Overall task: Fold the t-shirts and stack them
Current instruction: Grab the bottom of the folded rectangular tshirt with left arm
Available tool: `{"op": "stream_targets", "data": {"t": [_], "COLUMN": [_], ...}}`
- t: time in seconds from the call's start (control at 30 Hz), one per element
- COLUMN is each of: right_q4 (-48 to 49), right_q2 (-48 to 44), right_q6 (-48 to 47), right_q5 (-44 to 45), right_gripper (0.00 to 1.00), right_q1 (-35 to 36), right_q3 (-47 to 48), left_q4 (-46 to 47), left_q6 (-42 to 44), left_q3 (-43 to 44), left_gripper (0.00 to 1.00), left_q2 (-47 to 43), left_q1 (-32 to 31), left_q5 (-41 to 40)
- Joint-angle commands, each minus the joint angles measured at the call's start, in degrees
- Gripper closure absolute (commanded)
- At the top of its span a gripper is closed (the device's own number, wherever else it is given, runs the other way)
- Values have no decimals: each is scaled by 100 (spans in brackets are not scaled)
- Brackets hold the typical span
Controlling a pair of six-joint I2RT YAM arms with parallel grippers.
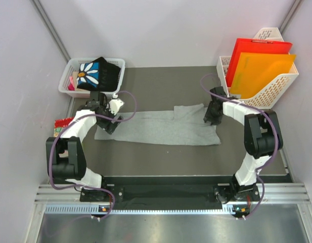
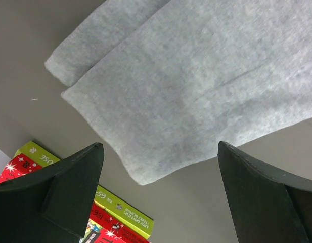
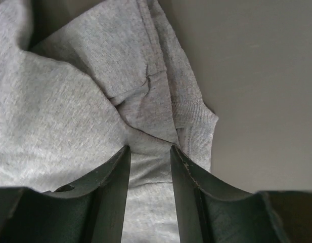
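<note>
A light heather-grey t-shirt point(image 1: 161, 129) lies spread flat across the middle of the table. My left gripper point(image 1: 109, 124) is open, just above the shirt's left edge; in the left wrist view point(image 2: 160, 148) a corner of the grey cloth point(image 2: 196, 91) lies between the wide-apart jaws, untouched. My right gripper point(image 1: 211, 117) is at the shirt's right end. In the right wrist view point(image 3: 149, 150) its jaws are partly open around a bunched fold of the grey cloth point(image 3: 70, 121). The black t-shirt with a white daisy point(image 1: 99, 73) lies in the basket at the back left.
A white basket point(image 1: 75, 68) at the back left holds the black shirt and some pink cloth. A white bin point(image 1: 277, 88) at the back right holds red and orange folders point(image 1: 257, 58). A red and green patterned packet point(image 1: 61, 125) point(image 2: 115, 217) lies at the table's left edge.
</note>
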Motion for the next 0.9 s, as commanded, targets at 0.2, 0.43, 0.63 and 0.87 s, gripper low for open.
{"op": "stream_targets", "data": {"t": [0.2, 0.43, 0.63, 0.87], "right_q4": [-544, -658, -658, -904], "right_q2": [260, -205, -1216, -1559], "right_q6": [-56, 40, 5, -12], "right_q5": [1075, 1409, 1453, 1611], "right_gripper": [62, 64, 62, 62], "right_q1": [-567, -585, -234, 617], "right_q3": [-55, -11, 24, 323], "left_q4": [-143, -90, 33, 77], "left_q6": [19, -200, -560, -869], "left_q3": [96, 43, 288, 684], "left_gripper": [1, 1, 2, 3], "left_q2": [-480, -103, 617, 1329], "left_q1": [581, 715, 882, 891], "left_q5": [743, 789, 1078, 1289]}}
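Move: The folded t-shirt's left end, its bottom edge, lies about 5 cm to the left of the left hand, level with it fore and aft and 6 cm below; the red books are some 21 cm left and 3 cm back, the white basket about 24 cm ahead and 10 cm left. The t-shirt's right end is under the right hand's fingertips, its edge centred some 2 cm right and 2 cm back; the folder rack stands roughly 18 cm ahead and 20 cm right. The t-shirt is dragged to the right under the right hand's fingertips, which still press on its right end and travel about 6 cm before lifting off, up some 8 cm and slightly back left. Meanwhile the open left hand rises a little, shifts 2 cm left, then drops about 5 cm net towards the bottom edge, wrist turning some 15 degrees with its left side dipping, fingers staying open. ##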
